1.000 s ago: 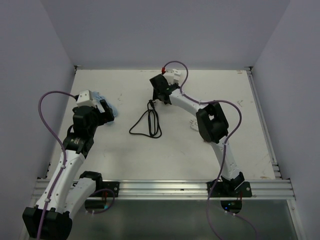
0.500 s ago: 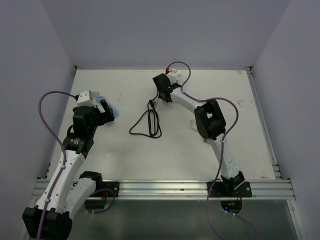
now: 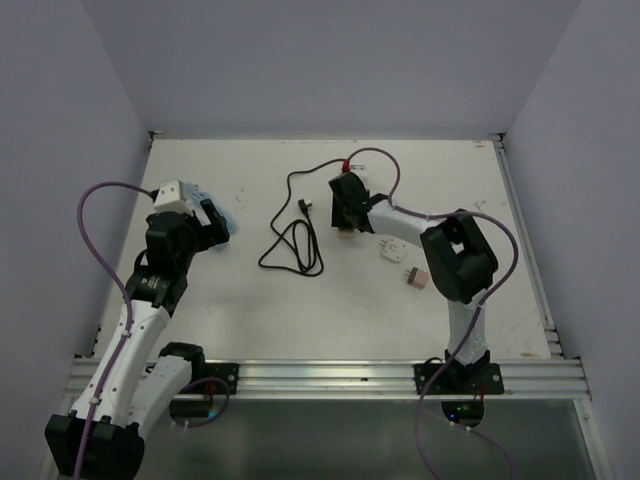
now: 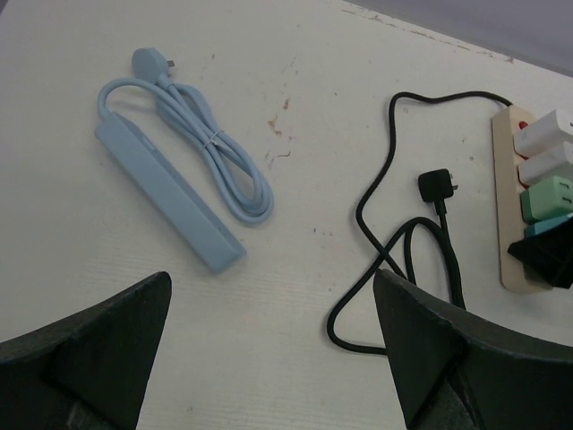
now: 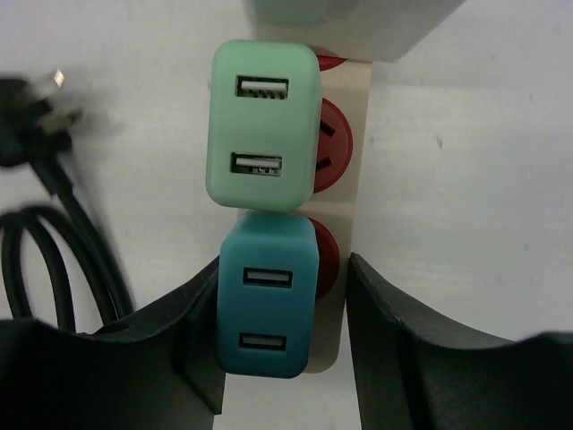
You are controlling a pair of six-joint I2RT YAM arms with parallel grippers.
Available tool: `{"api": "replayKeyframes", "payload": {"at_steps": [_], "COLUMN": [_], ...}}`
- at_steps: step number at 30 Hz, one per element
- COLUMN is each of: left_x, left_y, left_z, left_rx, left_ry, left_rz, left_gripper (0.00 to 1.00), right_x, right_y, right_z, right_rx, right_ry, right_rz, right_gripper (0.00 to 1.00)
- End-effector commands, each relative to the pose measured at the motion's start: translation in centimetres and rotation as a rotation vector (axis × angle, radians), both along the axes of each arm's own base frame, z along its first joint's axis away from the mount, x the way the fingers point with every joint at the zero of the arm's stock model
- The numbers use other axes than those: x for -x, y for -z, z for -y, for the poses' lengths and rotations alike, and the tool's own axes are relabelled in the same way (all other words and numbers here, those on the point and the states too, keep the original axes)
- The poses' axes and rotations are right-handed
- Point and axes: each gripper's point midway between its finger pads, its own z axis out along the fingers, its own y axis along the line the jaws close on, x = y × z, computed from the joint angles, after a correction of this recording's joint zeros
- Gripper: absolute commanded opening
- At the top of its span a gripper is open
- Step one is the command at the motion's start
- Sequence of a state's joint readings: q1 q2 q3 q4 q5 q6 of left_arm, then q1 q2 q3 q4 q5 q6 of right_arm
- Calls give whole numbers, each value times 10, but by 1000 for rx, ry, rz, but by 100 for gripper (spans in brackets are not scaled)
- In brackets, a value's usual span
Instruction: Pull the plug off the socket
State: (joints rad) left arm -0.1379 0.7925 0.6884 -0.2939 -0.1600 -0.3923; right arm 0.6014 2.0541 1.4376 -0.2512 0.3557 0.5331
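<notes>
The socket [image 5: 347, 210] is a beige strip with red outlets. It carries a teal plug [image 5: 269, 309], a light green plug [image 5: 264, 125] and two white ones [image 4: 548, 131]. My right gripper [image 5: 282, 264] is closed around the teal plug: the left finger touches its side, the right finger [image 5: 394, 340] lies against the strip's edge. From above, the right gripper [image 3: 346, 212] covers the strip, whose end [image 3: 345, 236] shows. The strip's black cord [image 3: 292, 248] and black plug [image 3: 305, 207] lie to its left. My left gripper [image 4: 273, 358] hangs open above bare table.
A light blue power strip [image 4: 168, 193] with its coiled blue cord [image 4: 215, 148] lies at the left, under the left arm [image 3: 170, 245]. Two loose adapters, one white [image 3: 390, 251] and one brownish [image 3: 413, 277], lie beside the right arm. Walls close in the table on three sides.
The right jaws have narrowed onto the teal plug. The right arm has drawn back toward the near side, dragging the beige strip along and letting its cord bow out slack. The left arm has stayed still.
</notes>
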Motion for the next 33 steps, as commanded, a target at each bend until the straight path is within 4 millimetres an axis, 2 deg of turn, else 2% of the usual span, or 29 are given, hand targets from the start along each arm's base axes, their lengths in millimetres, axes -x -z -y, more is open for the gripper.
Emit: {"api": "replayKeyframes", "payload": {"at_steps": [1,2,3,6,8,9,11,12,14,15,17,18,20,21,23,24,26,33], "left_x": [-2,-1,-1,-1,-1,-1,-1,-1,4,6,14,16,23,26,33,36,43,57], "left_y": [-5,-4,-4,-2,1,4,6,8,17,20,26,28,33,34,40,42,49,63], "left_z": [3,4,6,9,14,16,23,27,40,46,62,67,79,82,92,96,105,137], "left_rx": [7,8,12,22,35,48,75,103,158,206,279,326,386,424,474,511,557,651], "left_ry": [16,24,28,46,64,69,97,103,151,158,217,221,261,259,291,290,313,324], "left_rz": [27,25,24,20,9,0,-16,-30,-75,-91,-121,-135,-156,-171,-204,-220,-247,-309], "left_gripper": [98,98,98,98,99,99,99,99,99,99,98,98,98,97,97,97,96,94], "right_x": [47,63,84,128,145,160,170,180,190,198,205,212,220,226,229,234,236,241], "right_y": [-50,-51,-37,-39,-41,-40,-46,-42,-45,-37,-46,-40,-48,-41,-50,-43,-47,-40], "right_z": [-33,-41,-41,-46,-49,-44,-47,-41,-45,-40,-45,-42,-46,-42,-43,-39,-38,-33], "right_rx": [-50,-46,-47,-128,-195,-239,-306,-317,-371,-372,-441,-452,-514,-526,-575,-580,-608,-625], "right_ry": [-248,-301,-356,-444,-450,-440,-441,-437,-449,-445,-462,-463,-479,-469,-473,-467,-460,-439], "right_rz": [63,61,17,-13,-22,-35,-14,-21,-22,-39,-23,-36,-22,-39,-8,-19,-1,-7], "right_gripper": [0,0,0,0,0,0,0,0,0,0,0,0,0,0,0,0,0,0]}}
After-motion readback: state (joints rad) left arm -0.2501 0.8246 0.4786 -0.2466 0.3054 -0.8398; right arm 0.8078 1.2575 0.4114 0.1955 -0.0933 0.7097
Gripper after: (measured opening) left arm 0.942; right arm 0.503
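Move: The right hand already grips the power strip by its near end, around the teal plug; the clear patch it is taken to lies about 25 cm straight back and some 4 cm down. The white plug lies 7 cm back and 11 cm right of that hand, the looped black cord 5 cm back and 13 cm left. From the left hand, the strip's middle is roughly 23 cm ahead, 33 cm right and 18 cm below, and the cord 9 cm ahead, 19 cm right, 20 cm below. Keeping its grip on the strip at the teal plug, the right hand draws it straight back towards the robot by about 25 cm at nearly the same height, fast at first and then easing off, turning counter-clockwise early and then rolling so its left side rises, each by some 25 degrees. After a short wait the left hand, still wide open, swings right towards the strip, sinking and drawing back too, about 15 cm in all, while its left side rolls down and its fingers tip down; it stops short of touching the strip. ##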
